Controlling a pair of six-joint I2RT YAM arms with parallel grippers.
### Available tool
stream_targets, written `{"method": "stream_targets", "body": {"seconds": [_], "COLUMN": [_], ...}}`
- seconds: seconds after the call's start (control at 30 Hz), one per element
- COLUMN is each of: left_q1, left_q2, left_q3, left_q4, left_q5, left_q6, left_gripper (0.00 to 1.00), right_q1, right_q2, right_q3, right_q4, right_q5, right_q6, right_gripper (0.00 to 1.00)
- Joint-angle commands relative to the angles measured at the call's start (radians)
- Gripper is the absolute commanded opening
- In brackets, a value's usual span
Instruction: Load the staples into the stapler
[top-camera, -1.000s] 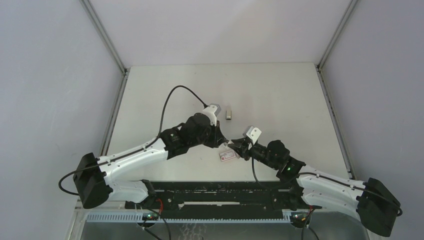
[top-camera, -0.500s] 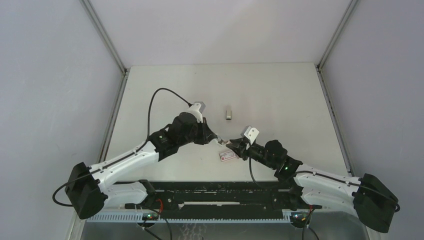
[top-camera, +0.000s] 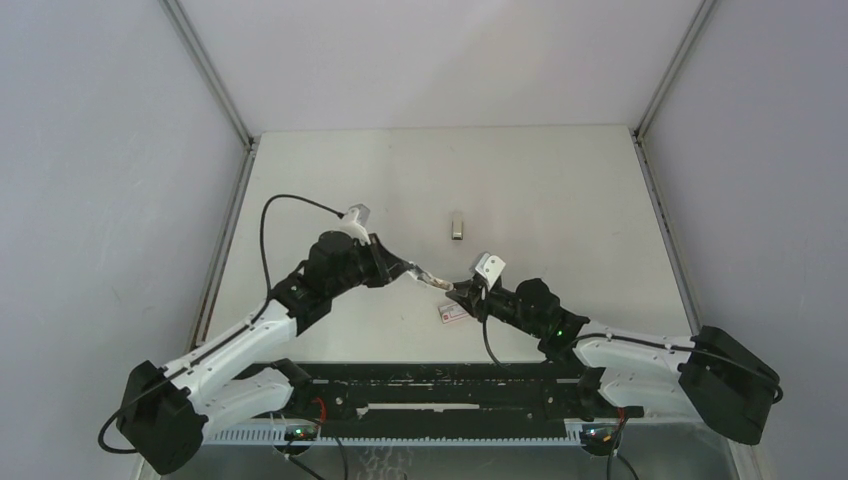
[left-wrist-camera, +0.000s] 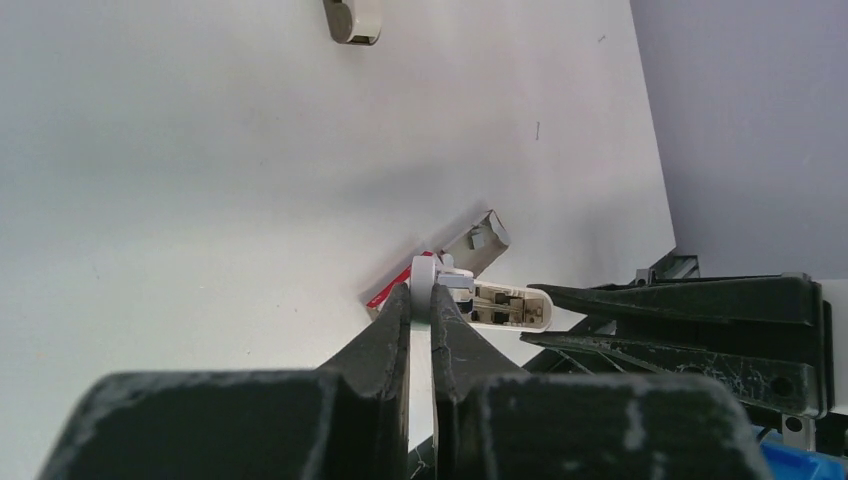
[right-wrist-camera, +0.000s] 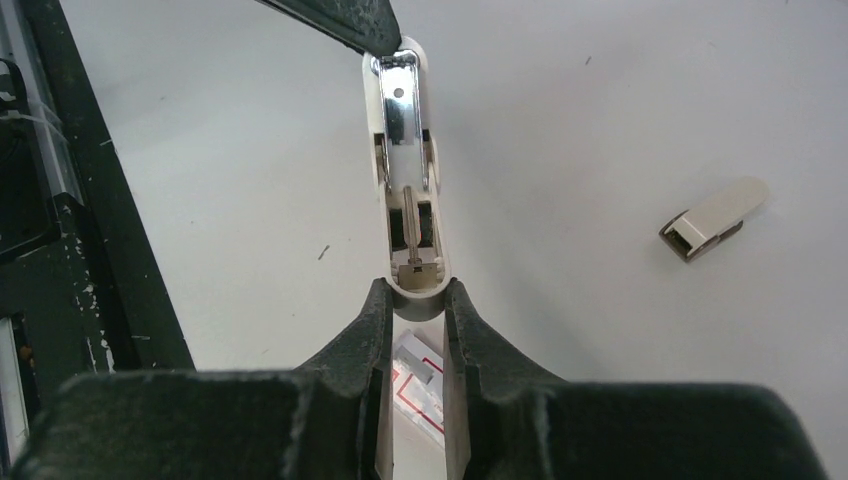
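Note:
The stapler (top-camera: 438, 282) hangs opened out between both grippers, well above the table. My left gripper (top-camera: 404, 264) (left-wrist-camera: 421, 295) is shut on its white top cover (left-wrist-camera: 426, 275). My right gripper (top-camera: 457, 292) (right-wrist-camera: 411, 290) is shut on the rounded end of the base (right-wrist-camera: 413, 283). The right wrist view shows the stapler (right-wrist-camera: 404, 150) spread lengthwise, its metal arm and inner channel bared. A second stapler, small and beige, lies alone on the table beyond both grippers.
A red-and-white small box (top-camera: 452, 312) (left-wrist-camera: 440, 270) with its tan tray slid out lies on the table right under the stapler. The black rail (top-camera: 440, 385) with both arm bases runs along the near edge. Grey walls stand on the left, right and far sides.
My left arm has drawn back to the left, its gripper still on the cover, so the stapler now stands spread wider. My right gripper has shifted slightly left. The second stapler and box have not moved.

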Motion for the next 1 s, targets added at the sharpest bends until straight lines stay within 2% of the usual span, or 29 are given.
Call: {"method": "stream_targets", "body": {"seconds": [0.0,0.23,0.4,0.57,0.73,0.87,0.97], "left_q1": [0.068,0.145,0.193,0.211,0.216,0.218,0.216], "left_q2": [-0.040,-0.032,-0.054,-0.059,-0.057,-0.030,0.001], "left_q3": [-0.062,-0.142,-0.146,-0.184,-0.201,-0.249,-0.291], "left_q4": [0.104,0.229,0.236,0.304,0.325,0.428,0.515], "left_q5": [0.027,0.095,0.079,0.051,-0.043,-0.089,-0.103], "left_q6": [-0.036,-0.079,-0.099,-0.182,-0.203,-0.269,-0.328], "left_gripper": [0.00,0.00,0.00,0.00,0.00,0.00,0.00], "right_q1": [-0.003,-0.018,-0.035,-0.047,-0.082,-0.127,-0.198], "right_q2": [0.024,0.132,0.204,0.249,0.181,0.059,-0.034], "right_q3": [0.015,0.024,0.039,0.060,0.061,0.066,0.066], "right_q4": [0.030,0.118,0.136,0.140,0.109,0.011,-0.070], "right_q5": [0.052,0.057,0.057,0.037,0.013,0.024,-0.022], "right_q6": [0.028,0.057,0.112,0.173,0.260,0.331,0.373], "right_gripper": [0.00,0.00,0.11,0.28,0.41,0.52,0.56]}}
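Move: The opened stapler is held at both ends: its middle lies about 4 cm right, 2 cm back and 2 cm below my left hand, and 4 cm left, 2 cm ahead and 2 cm above my right. The red-white staple box lies almost beneath my right hand, about 1 cm right and 11 cm down; the empty box is some 8 cm right and 2 cm ahead of that hand, the beige stapler 17 cm ahead and 1 cm right, both at table height. My right hand sinks about 5 cm with the stapler's end still between its fingers, then opens them roughly half way, lets go, and climbs back some 4 cm while easing forward. My left hand keeps its pinch on the other end and draws the stapler left and forward, away from the staple box, 5 to 6 cm each way and slightly down, swinging some 20 degrees counter-clockwise. ##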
